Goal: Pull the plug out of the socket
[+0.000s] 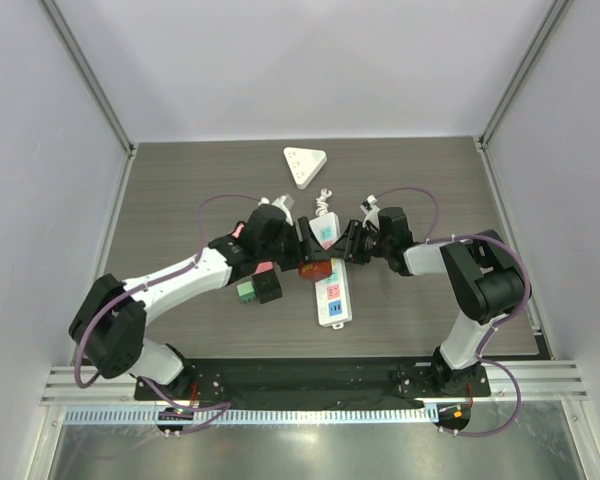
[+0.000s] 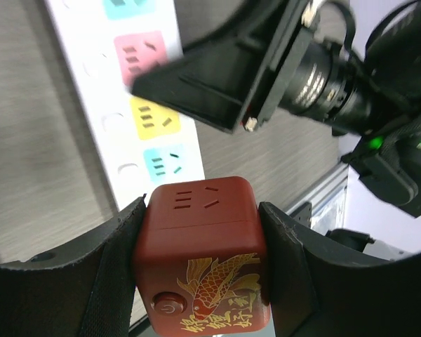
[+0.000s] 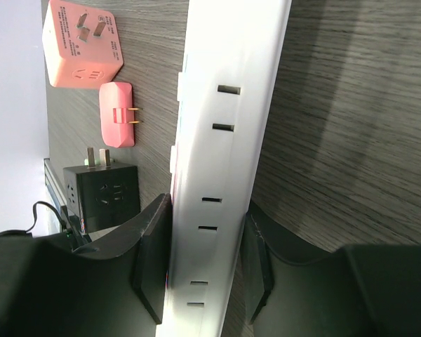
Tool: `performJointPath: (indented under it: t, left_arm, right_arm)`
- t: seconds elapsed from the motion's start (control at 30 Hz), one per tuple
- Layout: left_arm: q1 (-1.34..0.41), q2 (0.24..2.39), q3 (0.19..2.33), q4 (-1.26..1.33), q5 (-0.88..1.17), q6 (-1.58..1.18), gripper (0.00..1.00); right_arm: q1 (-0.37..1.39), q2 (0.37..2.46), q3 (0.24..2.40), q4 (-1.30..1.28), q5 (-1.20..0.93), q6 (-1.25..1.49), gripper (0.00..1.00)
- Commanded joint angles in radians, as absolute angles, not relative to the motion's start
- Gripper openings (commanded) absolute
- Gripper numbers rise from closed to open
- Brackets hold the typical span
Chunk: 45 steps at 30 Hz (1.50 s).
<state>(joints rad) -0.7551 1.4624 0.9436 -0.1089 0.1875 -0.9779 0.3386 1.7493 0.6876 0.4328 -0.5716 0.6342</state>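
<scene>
A red cube plug (image 2: 200, 260) with a gold fish print and a power button sits between my left gripper's (image 2: 202, 210) fingers, which are shut on its two sides. It shows in the top view (image 1: 316, 268) at the middle of the white power strip (image 1: 333, 293). Its pins are out of the socket. The strip's coloured sockets show in the left wrist view (image 2: 137, 105). My right gripper (image 1: 352, 243) is shut on the strip's top and bottom faces (image 3: 221, 161), its fingers (image 3: 151, 260) pressed against the casing.
A white triangular adapter (image 1: 305, 163) lies at the back. A green plug (image 1: 247, 291) and a black cube adapter (image 1: 269, 287) lie left of the strip under my left arm. A pink adapter (image 3: 81, 42), a pink plug (image 3: 116, 112) and the black cube (image 3: 102, 196) show beside the strip.
</scene>
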Motion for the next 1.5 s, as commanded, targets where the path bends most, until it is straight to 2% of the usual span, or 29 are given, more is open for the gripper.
performJointPath:
  t: [0.0,0.43,0.6,0.77,1.3,1.47]
  left_arm:
    - [-0.687,1.378,0.979,-0.121,0.212,-0.940,0.00]
    - [-0.269,1.229,0.954,-0.104,0.181,-0.969,0.00]
    - [-0.106,1.261,0.893,-0.005,0.196,-1.061,0.00]
    - [-0.005,1.420,0.922,0.087,0.239,-1.045,0.00]
    - [-0.003,1.675,0.804,0.459,0.262,-1.052,0.00]
    - [-0.003,1.742,0.707,0.673,0.304,-1.138,0.00]
  right_arm:
    - [0.339,1.767,0.663,0.311,-0.448,0.503,0.01]
    - [0.339,1.761,0.661,0.322,-0.459,0.511,0.01]
    - [0.339,1.759,0.660,0.324,-0.463,0.509,0.01]
    - [0.339,1.759,0.660,0.325,-0.468,0.512,0.01]
    - [0.339,1.782,0.669,0.327,-0.477,0.512,0.01]
    - [0.339,1.798,0.675,0.337,-0.492,0.523,0.01]
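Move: The brown plug is already free of the power strip and in the left fingers; the clear table spot it is bound for lies about 25 cm to the left, 18 cm farther out and 10 cm lower. The pink cube plug stands just short of that spot, roughly 20 cm left and 12 cm ahead of the left hand; the flat pink plug is some 15 cm left and 6 cm ahead. From the right hand, the spot is about 26 cm left and 9 cm ahead. The brown plug, still pinched in the left fingers, is carried away from the strip, left and forward about 30 cm, while the wrist turns some 45 degrees counter-clockwise. Its path arcs up about 7 cm, then sinks nearly 15 cm beside the far-left side of the pink cube plug. The right hand stays still, keeping its grip on the strip. ##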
